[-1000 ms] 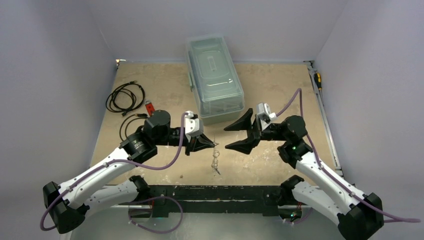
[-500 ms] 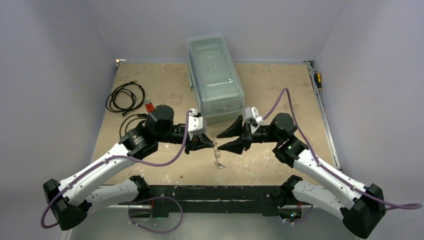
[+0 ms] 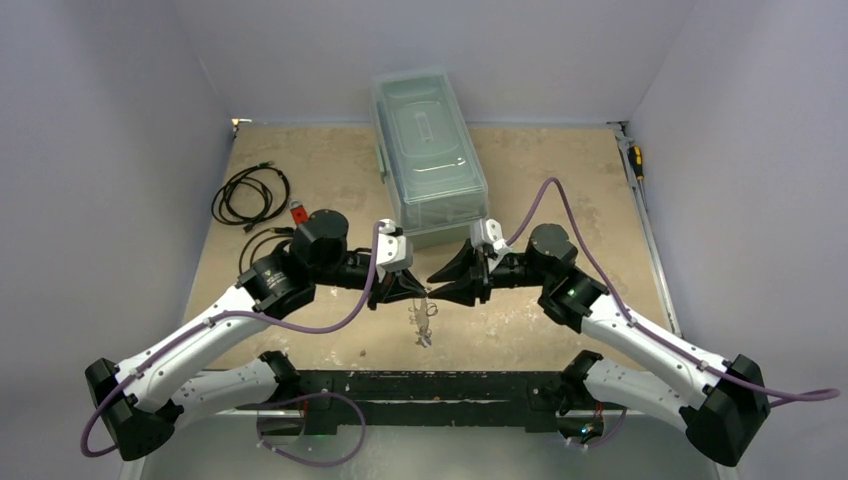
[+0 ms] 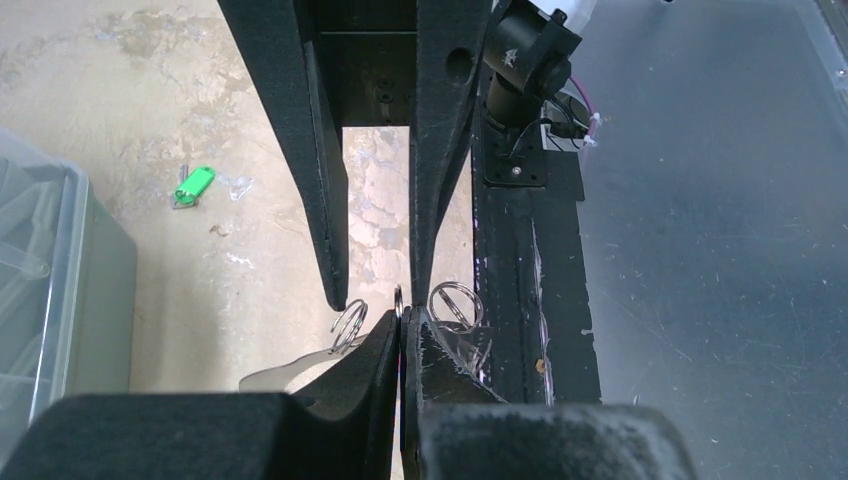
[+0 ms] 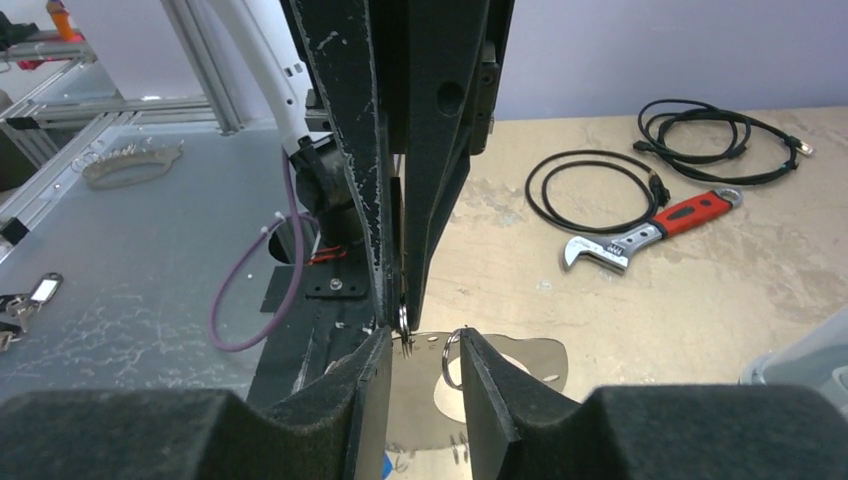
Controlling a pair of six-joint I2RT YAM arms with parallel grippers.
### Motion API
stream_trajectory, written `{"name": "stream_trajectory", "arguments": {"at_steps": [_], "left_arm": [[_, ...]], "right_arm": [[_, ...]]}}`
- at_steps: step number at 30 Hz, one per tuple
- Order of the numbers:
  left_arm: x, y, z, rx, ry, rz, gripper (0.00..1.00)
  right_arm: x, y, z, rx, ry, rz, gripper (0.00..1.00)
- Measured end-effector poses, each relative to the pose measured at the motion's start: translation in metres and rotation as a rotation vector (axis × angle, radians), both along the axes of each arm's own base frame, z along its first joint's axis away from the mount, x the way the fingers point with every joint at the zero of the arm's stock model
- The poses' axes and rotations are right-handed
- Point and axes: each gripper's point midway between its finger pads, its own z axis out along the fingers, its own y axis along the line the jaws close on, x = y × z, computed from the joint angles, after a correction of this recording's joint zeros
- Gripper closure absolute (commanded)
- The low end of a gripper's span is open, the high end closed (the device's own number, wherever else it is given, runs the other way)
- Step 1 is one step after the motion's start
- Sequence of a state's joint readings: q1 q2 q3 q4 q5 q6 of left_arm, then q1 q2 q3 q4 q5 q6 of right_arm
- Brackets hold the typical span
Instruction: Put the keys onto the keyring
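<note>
My left gripper point(image 3: 418, 290) is shut on one small wire ring point(image 4: 398, 299) of the keyring point(image 3: 425, 326), which hangs below it over the table's near middle. The keyring's flat silvery band point(image 5: 528, 361) dangles behind the fingertips with more wire rings point(image 4: 348, 325) along its edge. My right gripper point(image 5: 425, 345) faces the left one tip to tip. Its jaws are open by a narrow gap around the pinched ring point(image 5: 402, 322), and a second ring point(image 5: 450, 358) lies against its right finger. A green key point(image 4: 193, 185) lies on the table beyond. The blue key is not clearly visible.
A clear lidded box point(image 3: 430, 150) stands at the back centre. Black coiled cables point(image 3: 250, 195) and a red-handled wrench point(image 5: 650, 235) lie at the left. A screwdriver point(image 3: 635, 160) rests on the right rail. The black base bar point(image 3: 430, 385) runs along the near edge.
The right arm has swung left until its fingertips meet the left gripper's, and its jaws have narrowed a lot. The hanging keyring has shifted slightly left. The left gripper stays shut.
</note>
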State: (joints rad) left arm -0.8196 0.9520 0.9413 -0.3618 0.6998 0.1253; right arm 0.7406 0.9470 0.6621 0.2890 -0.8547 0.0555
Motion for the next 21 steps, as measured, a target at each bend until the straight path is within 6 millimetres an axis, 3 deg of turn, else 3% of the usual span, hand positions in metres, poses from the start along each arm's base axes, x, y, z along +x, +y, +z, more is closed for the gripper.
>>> {"name": "stream_trajectory", "arguments": {"at_steps": [7,21], "left_arm": [[-0.001,0.001,0.000,0.006,-0.006,-0.009,1.00],[-0.003,0.000,-0.002,0.015,0.000,-0.025,1.00]], "right_arm": [[-0.001,0.002,-0.004,-0.019,-0.005,0.007,0.79],[-0.012,0.003,-0.005,-0.023,-0.003,0.068,0.93]]}}
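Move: Pinched in the left fingertips at their very tips, a small wire ring of the keyring stands up, about 1 cm to the right of the left hand point. From the right hand that ring is some 1 cm to its left and 1 cm back, at its height. The metal plate hangs about 5 cm below the right hand, a centimetre to its left and level fore and aft. The green key tag lies on the table roughly 12 cm ahead, 17 cm right and 25 cm below. The right fingers draw back about 1 cm and close around the small ring the left hand keeps holding. ##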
